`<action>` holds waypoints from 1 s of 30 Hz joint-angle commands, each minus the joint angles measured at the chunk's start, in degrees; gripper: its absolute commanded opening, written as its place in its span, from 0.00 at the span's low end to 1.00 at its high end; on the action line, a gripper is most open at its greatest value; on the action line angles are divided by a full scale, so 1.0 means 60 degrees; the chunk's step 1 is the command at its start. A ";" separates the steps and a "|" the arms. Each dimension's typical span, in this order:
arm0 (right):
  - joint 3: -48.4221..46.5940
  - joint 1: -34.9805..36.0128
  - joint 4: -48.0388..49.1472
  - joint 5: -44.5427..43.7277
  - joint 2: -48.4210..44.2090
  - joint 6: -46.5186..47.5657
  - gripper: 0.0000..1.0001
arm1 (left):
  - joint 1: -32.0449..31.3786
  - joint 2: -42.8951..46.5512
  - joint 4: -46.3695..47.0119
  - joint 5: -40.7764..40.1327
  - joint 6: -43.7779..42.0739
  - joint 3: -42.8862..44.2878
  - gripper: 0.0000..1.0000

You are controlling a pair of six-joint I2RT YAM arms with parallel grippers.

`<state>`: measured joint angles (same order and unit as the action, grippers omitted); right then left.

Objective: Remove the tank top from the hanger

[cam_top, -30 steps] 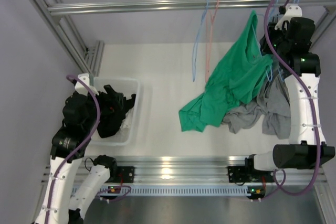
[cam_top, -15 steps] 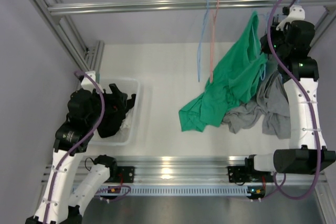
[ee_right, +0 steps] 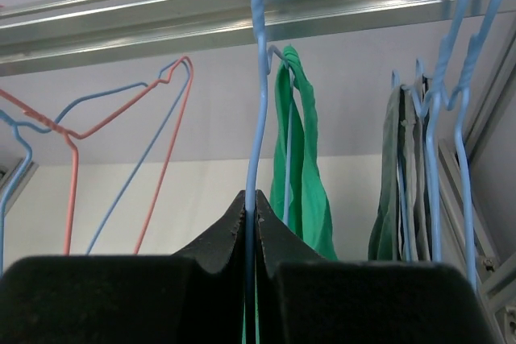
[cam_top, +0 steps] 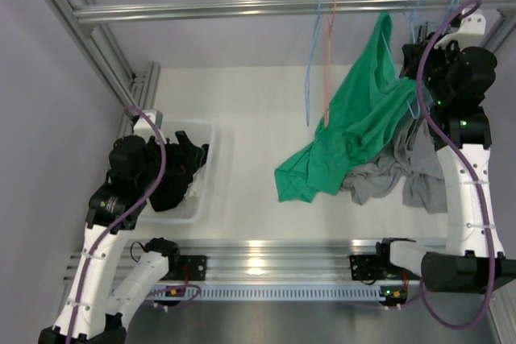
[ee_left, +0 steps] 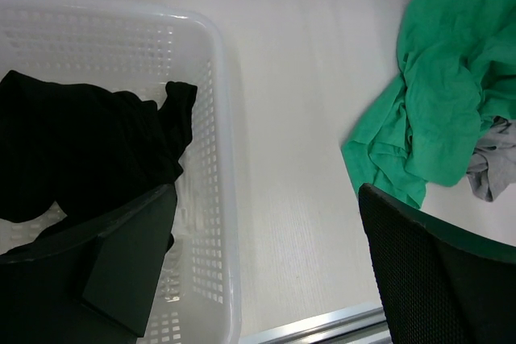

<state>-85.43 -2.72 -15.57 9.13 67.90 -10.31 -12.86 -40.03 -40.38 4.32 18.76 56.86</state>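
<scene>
The green tank top hangs by one strap near the rail and trails down onto the white table; the left wrist view shows it too. In the right wrist view its strap loops over a blue wire end just behind my fingers. My right gripper is shut on a thin blue hanger wire that runs up out of view. From above, that right gripper is high beside the top's strap. My left gripper hangs open over the basket rim, holding nothing.
A white basket at the left holds a black garment. A grey garment hangs and pools beside the green one. Empty blue and pink hangers dangle from the metal rail. More blue hangers crowd the right.
My right gripper has shut on the blue hanger wire and risen toward the rail, lifting the green top's strap. The left arm shifted slightly over the basket, still open.
</scene>
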 commanded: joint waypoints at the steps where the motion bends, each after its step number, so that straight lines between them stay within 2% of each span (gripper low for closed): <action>1: 0.0307 0.0058 0.1789 0.0280 -0.0432 -0.0084 0.00 | -0.0039 -0.0037 0.0226 0.0481 -0.0124 -0.0014 0.99; 6: 0.0790 0.0058 0.1848 0.0749 -0.1337 -0.0245 0.00 | -0.0039 -0.0519 0.0285 0.1577 -0.0008 0.0496 0.99; 8: 0.1184 0.0058 0.1805 0.0866 -0.1763 -0.0318 0.00 | -0.0112 -0.0957 0.0590 0.2545 0.0080 0.0717 0.99; 10: 0.1361 0.0058 0.1354 0.0911 -0.2393 -0.0435 0.00 | -0.0548 -0.1281 0.0971 0.2883 0.0227 0.1098 0.99; 14: 0.2093 0.0058 0.0663 0.1290 -0.3986 -0.0567 0.00 | -0.2218 -0.2800 0.1413 0.2197 0.0358 0.2356 0.99; 16: 0.2371 0.0058 0.0298 0.1321 -0.4590 -0.0509 0.00 | -0.3535 -0.3229 0.1427 0.1686 0.0345 0.3232 0.99; 17: 0.2416 0.0058 -0.0241 0.1306 -0.5158 -0.0480 0.00 | -0.4033 -0.3477 0.1442 0.0682 0.0257 0.3499 0.99; 18: 0.2446 0.0058 -0.0522 0.1292 -0.5454 -0.0378 0.00 | -0.4995 -0.3610 0.1471 0.0252 0.0213 0.3748 0.99; 19: 0.2460 0.0058 -0.0815 0.1248 -0.5718 -0.0377 0.00 | -0.5440 -0.3742 0.1471 -0.0057 0.0140 0.4302 0.99; 23: 0.2066 0.0058 -0.2514 0.1189 -0.7021 -0.0362 0.00 | -0.7155 -0.5115 0.1471 -0.0805 -0.0458 0.6047 0.99; 24: 0.1920 0.0058 -0.3184 0.1160 -0.7169 -0.0333 0.00 | -0.7869 -0.5396 0.1486 -0.1445 -0.0635 0.6442 0.99; 26: 0.0885 0.0058 -0.4296 0.0985 -0.7389 -0.0261 0.00 | -0.8764 -0.6245 0.1617 -0.2108 -0.1437 0.7585 0.99; 30: -0.0203 0.0146 -0.5444 0.0750 -0.7391 -0.0231 0.00 | -0.9252 -0.7856 0.1895 -0.1995 -0.2554 0.9573 0.94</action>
<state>-80.86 -2.52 -40.69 15.07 24.01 -12.12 -66.63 -81.78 -32.69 -3.95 11.07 107.04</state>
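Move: The shut right hand holds the tank top's blue hanger; the green top's middle is about 9 cm left of that hand, 3 cm back and 22 cm lower. Counting from the right hand, the empty pink hanger is some 17 cm left and 5 cm ahead, the grey tops' hangers 8 cm right and 5 cm ahead. From the open left hand, the tank top lies roughly 43 cm right, 12 cm ahead and 4 cm lower. The right draws the still-pinched hanger back about 28 cm; the open left swings 30 cm right, rising towards the top. ##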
